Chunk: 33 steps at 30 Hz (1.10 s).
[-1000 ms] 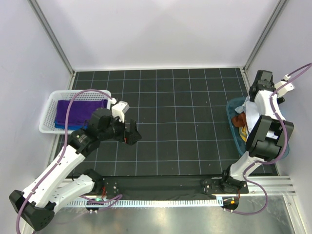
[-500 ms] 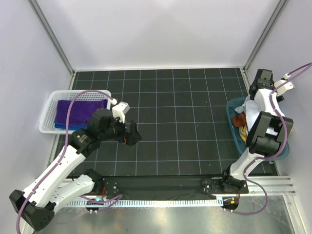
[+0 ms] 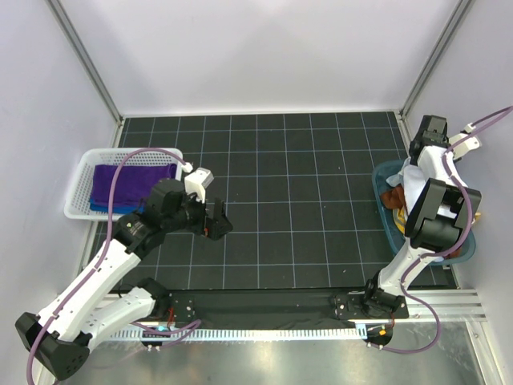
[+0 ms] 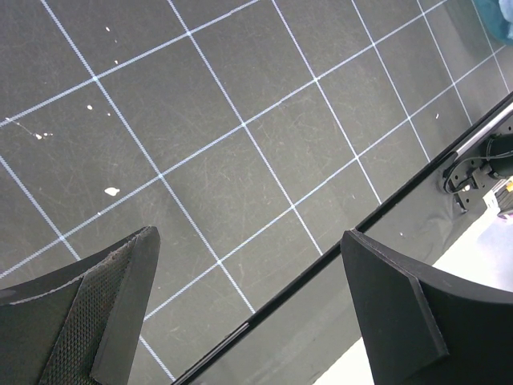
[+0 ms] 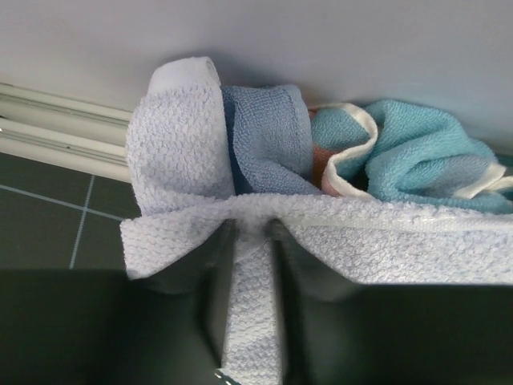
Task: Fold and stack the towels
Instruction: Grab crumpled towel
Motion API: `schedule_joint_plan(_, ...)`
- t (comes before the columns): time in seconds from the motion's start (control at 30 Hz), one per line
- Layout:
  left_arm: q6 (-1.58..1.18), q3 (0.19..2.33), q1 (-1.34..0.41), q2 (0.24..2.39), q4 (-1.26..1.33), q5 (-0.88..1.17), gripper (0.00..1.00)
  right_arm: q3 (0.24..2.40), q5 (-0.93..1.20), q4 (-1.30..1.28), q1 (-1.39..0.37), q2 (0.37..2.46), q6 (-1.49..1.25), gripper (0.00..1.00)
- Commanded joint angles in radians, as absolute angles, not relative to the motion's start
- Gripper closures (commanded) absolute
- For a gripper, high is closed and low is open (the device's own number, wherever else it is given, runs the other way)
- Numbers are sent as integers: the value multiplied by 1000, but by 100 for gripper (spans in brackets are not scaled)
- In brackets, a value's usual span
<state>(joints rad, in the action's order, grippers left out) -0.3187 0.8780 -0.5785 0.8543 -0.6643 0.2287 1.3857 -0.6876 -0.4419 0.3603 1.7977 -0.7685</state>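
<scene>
In the right wrist view my right gripper (image 5: pixel 252 228) is shut on a fold of the white towel (image 5: pixel 176 152), which bunches over both fingertips. Behind it lie a light blue cloth (image 5: pixel 264 136) and a teal cloth (image 5: pixel 417 152). From above, the right gripper (image 3: pixel 414 167) reaches down into the teal bin (image 3: pixel 381 178) at the right edge, onto the white towel (image 3: pixel 410 184). A purple towel (image 3: pixel 128 183) lies folded on a blue towel (image 3: pixel 103 208) in the white basket (image 3: pixel 78 188). My left gripper (image 3: pixel 218 218) hovers open over the mat, and nothing sits between its jaws (image 4: pixel 248 234).
An orange-brown cloth (image 3: pixel 393 197) lies in the teal bin beside the white towel. The black gridded mat (image 3: pixel 296 192) spans the space between basket and bin. White walls and metal posts enclose the table on three sides.
The right jaws have closed onto the white towel in the bin, and the right wrist shifted slightly. The left arm has not moved.
</scene>
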Motion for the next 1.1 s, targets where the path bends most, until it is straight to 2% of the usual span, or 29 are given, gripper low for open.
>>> schedule_joint_plan(0.0, -301, 876, -581, 839, -652, 253, 1, 1382, -701, -385, 364, 1760, -795, 75)
schedule_joint_plan(0.1, -299, 876, -581, 838, -650, 253, 0, 1384, -696, -385, 364, 1741, -792, 86)
schedule_joint_plan(0.3, -299, 876, -581, 836, -650, 256, 0, 1397, -693, -391, 362, 1703, -775, 99)
schedule_joint_plan(0.73, -307, 879, -581, 841, -655, 232, 0, 1408, -629, -448, 322, 1565, -805, 99)
schedule_joint_plan(0.87, -311, 888, -581, 848, -658, 204, 0, 1417, -640, -443, 205, 1514, -802, 99)
schedule_joint_plan(1.07, -342, 902, -557, 834, -676, 48, 1, 1463, -669, -436, 0, 1482, -804, 99)
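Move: My right fingers are already around the far edge of the white towel; the towel's middle lies about 10 cm back, 2 cm to the left and 4 cm lower. The teal cloth is roughly 7 cm back and 6 cm to the right, against the wall side. The brown cloth sits some 9 cm back and 14 cm to the left, lower in the basket. From my left hand the white towel is about 65 cm right and 10 cm ahead. I finish shutting my right fingers and pinch the white towel's far edge, then draw it straight up out of the basket. Still rising, I swing it quickly leftward, away from the right wall, and a little forward: about 13 cm left and 11 cm up in all. The wrist turns some 20 degrees counter-clockwise as the fingertips tip up, and the grip stays shut. ##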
